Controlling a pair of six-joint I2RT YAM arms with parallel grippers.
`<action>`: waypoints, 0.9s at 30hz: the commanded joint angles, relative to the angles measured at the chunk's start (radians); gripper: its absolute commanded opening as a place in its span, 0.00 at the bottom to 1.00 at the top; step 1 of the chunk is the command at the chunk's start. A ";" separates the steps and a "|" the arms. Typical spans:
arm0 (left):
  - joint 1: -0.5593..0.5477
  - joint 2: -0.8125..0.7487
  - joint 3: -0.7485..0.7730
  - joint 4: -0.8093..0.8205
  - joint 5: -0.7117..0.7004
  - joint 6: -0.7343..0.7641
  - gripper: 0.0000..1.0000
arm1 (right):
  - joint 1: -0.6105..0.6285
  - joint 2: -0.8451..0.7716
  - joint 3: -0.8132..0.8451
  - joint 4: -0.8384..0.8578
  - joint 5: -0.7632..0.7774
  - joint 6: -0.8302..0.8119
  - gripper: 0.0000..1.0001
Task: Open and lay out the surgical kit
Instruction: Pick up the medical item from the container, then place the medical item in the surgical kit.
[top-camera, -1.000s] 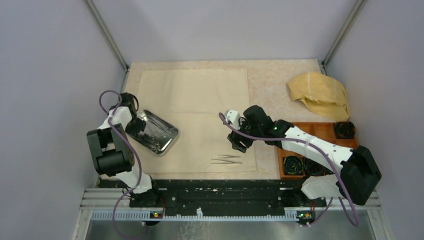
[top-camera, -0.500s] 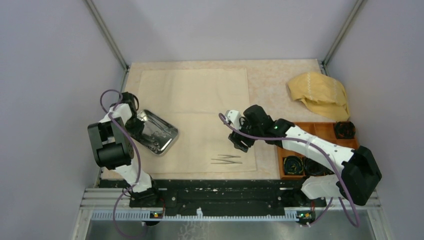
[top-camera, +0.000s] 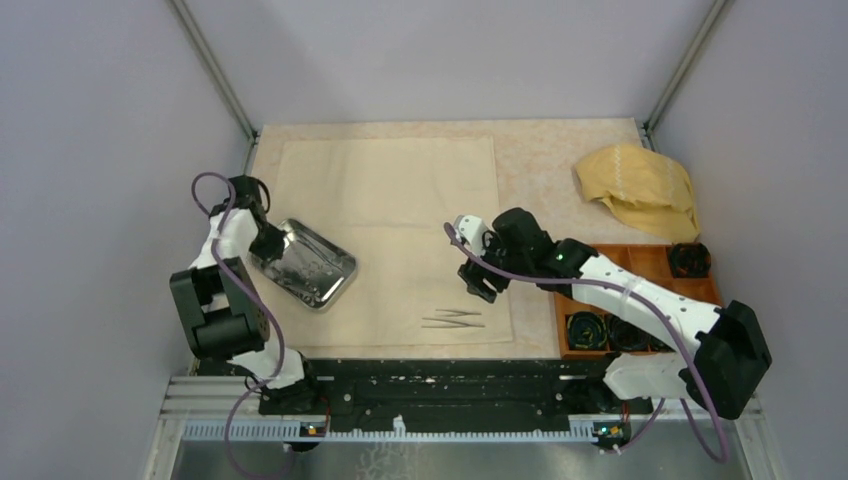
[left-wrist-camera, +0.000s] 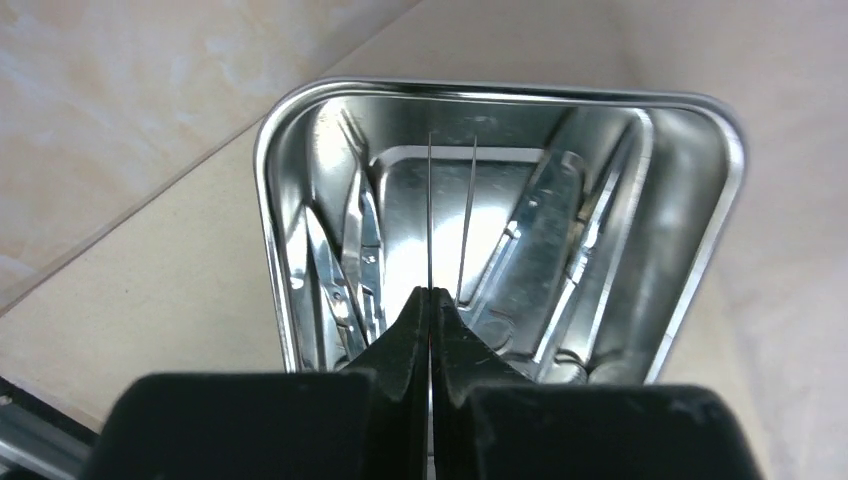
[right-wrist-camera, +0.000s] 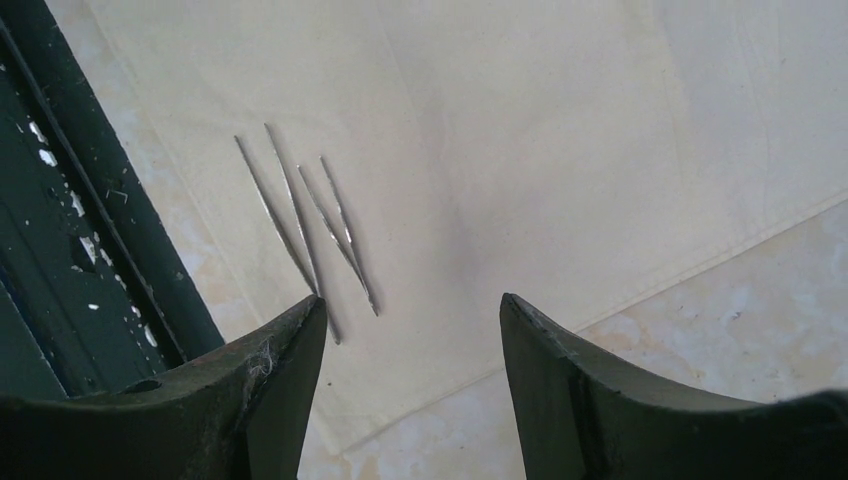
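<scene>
The pale cream cloth sheet lies spread flat on the table. The shiny steel tray sits on its left edge. My left gripper reaches into the tray's left end. In the left wrist view the left gripper is shut on a thin steel strip that looks like tweezers seen edge-on. Scissors lie along the tray's left wall. Two tweezers lie side by side on the cloth's near part. My right gripper hovers open just beyond those tweezers, with nothing in the right gripper.
A mustard-yellow cloth is bunched at the back right. An orange compartment box with black coils stands under my right arm. The dark rail runs along the near table edge, close to the tweezers.
My left gripper's jaws have closed inside the tray, and the left arm has risen slightly. The right gripper has risen a little.
</scene>
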 joint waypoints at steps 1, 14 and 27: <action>0.003 -0.134 0.013 0.004 0.091 0.028 0.00 | -0.004 -0.042 0.014 0.057 -0.024 0.032 0.64; -0.158 -0.519 -0.274 0.841 0.922 -0.207 0.00 | -0.107 -0.015 0.080 0.266 -0.315 0.446 0.62; -0.575 -0.403 -0.175 1.661 1.134 -0.448 0.00 | -0.246 -0.011 0.107 0.997 -0.654 1.068 0.60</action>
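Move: The left gripper already holds the tweezers-like medical item just above the metal tray, whose middle is about 7 cm right of it, 2 cm back and 5 cm below. The right gripper, where the item is bound, waits open about 46 cm to the left gripper's right, 9 cm back and 8 cm higher. From the right gripper, the item is thus 46 cm left, 9 cm ahead and 8 cm below; the laid-out tweezers lie 5 cm left, 6 cm back and 12 cm below. Keep the left fingers shut on the medical item, raise it from the tray, then sweep it right and up towards the right gripper, about 33 cm across and 31 cm up, swinging the fingers from down to pointing right. Meanwhile lift the open right gripper some 17 cm and slightly left, rolling it to face the item. ##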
